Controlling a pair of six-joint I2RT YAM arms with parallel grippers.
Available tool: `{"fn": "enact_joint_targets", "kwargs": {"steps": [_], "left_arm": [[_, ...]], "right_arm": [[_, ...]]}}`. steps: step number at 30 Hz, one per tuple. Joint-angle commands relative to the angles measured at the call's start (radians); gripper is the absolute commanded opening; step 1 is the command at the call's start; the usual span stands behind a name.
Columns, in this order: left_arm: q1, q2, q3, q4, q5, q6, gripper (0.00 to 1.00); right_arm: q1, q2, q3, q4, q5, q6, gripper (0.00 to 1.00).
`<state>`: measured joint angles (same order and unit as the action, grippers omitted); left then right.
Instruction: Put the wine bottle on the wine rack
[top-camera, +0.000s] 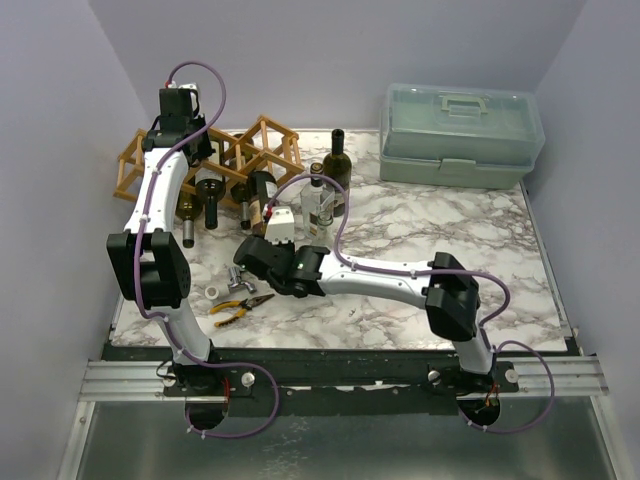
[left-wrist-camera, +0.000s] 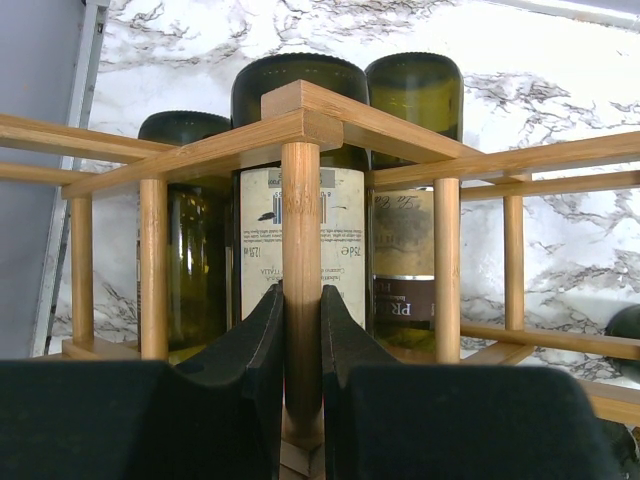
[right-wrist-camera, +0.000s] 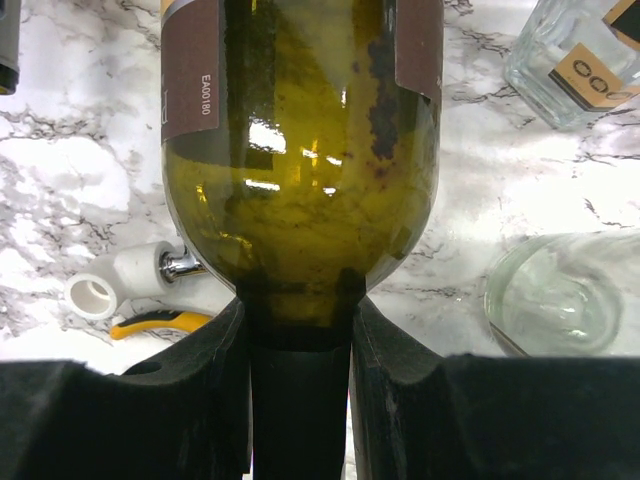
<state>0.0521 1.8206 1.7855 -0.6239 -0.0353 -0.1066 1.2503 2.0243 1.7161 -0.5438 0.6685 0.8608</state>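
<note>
The wine rack (top-camera: 262, 142) is a light wooden lattice at the back left of the marble table. My left gripper (top-camera: 172, 135) reaches down over its back, and in the left wrist view it (left-wrist-camera: 300, 310) is shut on one upright stick of the wine rack (left-wrist-camera: 300, 200). The wine bottle (right-wrist-camera: 300, 150) is green glass with a brown label. My right gripper (right-wrist-camera: 300, 320) is shut on its neck. From above, the wine bottle (top-camera: 262, 190) lies with its base among the rack's sticks and my right gripper (top-camera: 248, 252) at its near end. From the rack side, the wine bottle (left-wrist-camera: 415, 200) shows base first.
Several other bottles (top-camera: 190, 208) (top-camera: 212, 192) lie in the rack. An upright dark bottle (top-camera: 338, 160) and a clear glass bottle (top-camera: 320, 202) stand mid-table. A translucent toolbox (top-camera: 460, 135) sits at the back right. Yellow pliers (top-camera: 240, 305) and a white pipe fitting (top-camera: 218, 292) lie near the front left.
</note>
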Motion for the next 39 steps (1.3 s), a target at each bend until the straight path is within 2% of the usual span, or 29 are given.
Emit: {"fn": "enact_joint_targets", "kwargs": {"steps": [1,5,11,14,24,33,39], "left_arm": [[0.011,0.025,-0.026,-0.031,-0.058,0.047,0.0],[0.011,0.019,-0.027,-0.032,-0.059,0.056,0.0],[0.011,0.016,-0.031,-0.032,-0.046,0.065,0.0],[0.011,0.014,-0.032,-0.031,-0.034,0.068,0.0],[0.011,0.01,-0.043,-0.031,-0.032,0.084,0.0],[0.011,0.013,-0.041,-0.032,-0.018,0.088,0.0],[0.011,0.011,-0.042,-0.033,-0.002,0.086,0.0]], "right_arm": [[-0.007,0.031,0.102,-0.044,0.126,0.053,0.0],[-0.016,0.061,0.143,-0.103,0.142,0.075,0.01],[-0.044,0.072,0.158,-0.093,0.141,0.047,0.01],[-0.05,0.09,0.179,-0.056,0.137,-0.017,0.01],[-0.104,0.18,0.332,-0.065,0.126,-0.103,0.01],[-0.178,0.292,0.538,-0.12,0.067,-0.199,0.0],[-0.217,0.333,0.591,-0.094,0.032,-0.246,0.01]]}}
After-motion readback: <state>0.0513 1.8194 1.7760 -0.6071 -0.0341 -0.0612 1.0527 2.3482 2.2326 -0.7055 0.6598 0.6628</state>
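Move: The right hand holds the wine bottle by its neck, its base already at the mouth of the rack's right-hand slot; the slot's middle lies about 21 cm ahead, 1 cm left and roughly level. The nearest racked bottle lies some 14 cm ahead and 6 cm left; the clear square bottle stands 5 cm ahead, 12 cm right; the carafe about 3 cm back, 14 cm right. From the left hand the slot is about 15 cm right, level fore-and-aft, 9 cm lower. Forward, slowly at first and then faster, the right hand slides the held wine bottle base first some 12 cm into the rack's right-hand slot, dipping slightly and bringing its left side down by about 5 to 10 degrees. The fingers keep their grip on the neck, while the left hand stays shut on the rack's upright post. ##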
